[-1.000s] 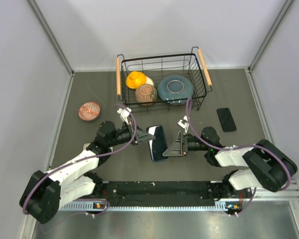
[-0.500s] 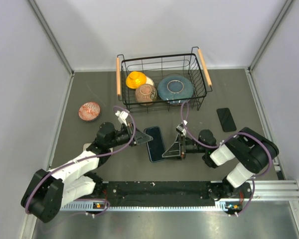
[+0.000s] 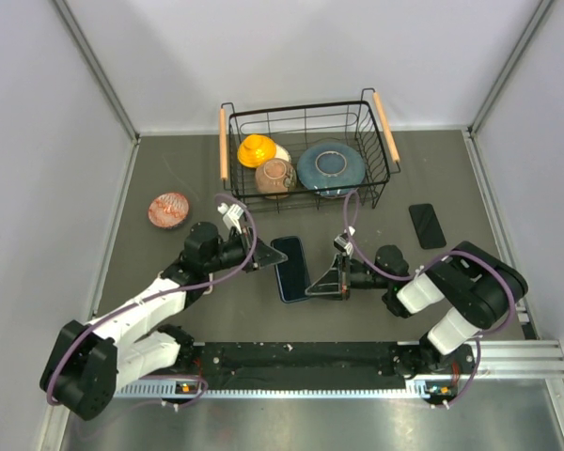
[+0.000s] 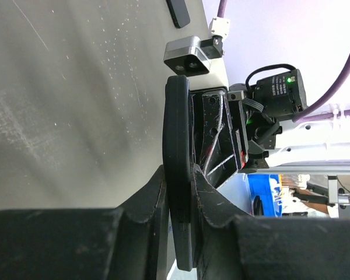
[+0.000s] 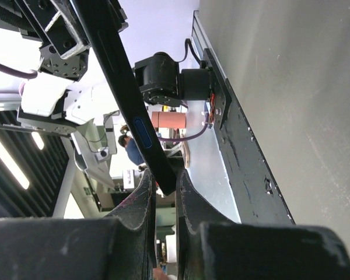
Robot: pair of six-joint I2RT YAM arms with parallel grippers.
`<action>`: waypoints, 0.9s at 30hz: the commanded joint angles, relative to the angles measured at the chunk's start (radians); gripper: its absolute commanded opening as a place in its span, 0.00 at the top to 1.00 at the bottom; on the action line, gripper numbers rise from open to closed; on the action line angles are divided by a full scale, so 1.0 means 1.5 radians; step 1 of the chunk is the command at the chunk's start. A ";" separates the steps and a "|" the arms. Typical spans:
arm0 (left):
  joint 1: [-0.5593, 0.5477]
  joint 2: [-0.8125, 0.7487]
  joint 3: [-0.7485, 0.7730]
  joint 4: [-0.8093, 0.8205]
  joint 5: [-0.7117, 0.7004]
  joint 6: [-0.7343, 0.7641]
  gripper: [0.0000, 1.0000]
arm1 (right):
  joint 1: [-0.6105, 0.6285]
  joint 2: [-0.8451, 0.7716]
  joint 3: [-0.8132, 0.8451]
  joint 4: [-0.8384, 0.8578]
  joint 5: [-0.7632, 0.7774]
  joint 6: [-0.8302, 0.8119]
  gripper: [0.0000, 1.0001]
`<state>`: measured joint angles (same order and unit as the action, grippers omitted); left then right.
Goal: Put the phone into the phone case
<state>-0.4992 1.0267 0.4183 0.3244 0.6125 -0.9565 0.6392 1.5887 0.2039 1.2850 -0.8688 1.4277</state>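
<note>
A dark slab with a blue rim [image 3: 291,269], by its look the phone case, is held tilted above the table's middle. I cannot tell whether a phone sits in it. My left gripper [image 3: 273,254] is shut on its upper left end; in the left wrist view [image 4: 178,175] the fingers [image 4: 149,198] clamp its thick rounded edge [image 4: 176,122]. My right gripper [image 3: 320,285] is shut on its lower right end; in the right wrist view [image 5: 165,175] a thin dark slab with a blue side button [image 5: 141,131] runs from between the fingers. A black phone [image 3: 427,225] lies flat at the right.
A black wire basket [image 3: 385,122] with an orange bowl [image 3: 257,148], a brown bowl [image 3: 275,174] and a blue plate [image 3: 330,166] stands at the back. A red patterned bowl [image 3: 169,209] sits at the left. Grey walls close in both sides.
The held slab has moved left and a little toward the basket, with both grippers still on it. The right arm has folded in nearer the middle.
</note>
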 commanded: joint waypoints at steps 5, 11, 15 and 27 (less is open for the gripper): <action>-0.001 0.013 0.036 -0.051 0.077 0.120 1.00 | -0.002 -0.035 0.011 0.184 0.047 0.034 0.77; -0.001 0.000 0.040 -0.048 0.155 0.103 1.00 | -0.002 -0.088 0.007 0.074 0.045 -0.061 0.45; -0.001 -0.007 0.044 -0.061 0.191 0.104 1.00 | -0.001 -0.175 0.028 -0.088 0.047 -0.174 0.35; -0.001 0.005 0.029 0.011 0.281 0.055 1.00 | -0.002 -0.301 0.172 -0.517 0.062 -0.417 0.33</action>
<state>-0.4976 1.0389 0.4580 0.2142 0.9257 -0.8246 0.6392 1.1549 0.3962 0.6479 -0.7910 0.9321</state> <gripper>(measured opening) 0.190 0.668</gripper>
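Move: The phone in its black case is still held by its left long edge in the left fingers; its middle lies about 3 cm back and 3 cm right of that hand, and slightly lower. The right fingers are shut on its near right corner, with that middle some 4 cm ahead and 4 cm left of them, and a bit above. The white case lies about 24 cm left and 7 cm back of the left hand, 16 cm down; the dish rack's middle is some 25 cm ahead of the left hand and 6 cm right. The phone in its case is let go at the near right corner: the right fingers open wide, then rise about 6 cm and a little forward beside its right edge, rolling some 30 degrees about their own pointing direction. The left hand keeps its pinch, draws the phone back about 5 cm and turns it clockwise, so the open right fingers end close by its far right part. ##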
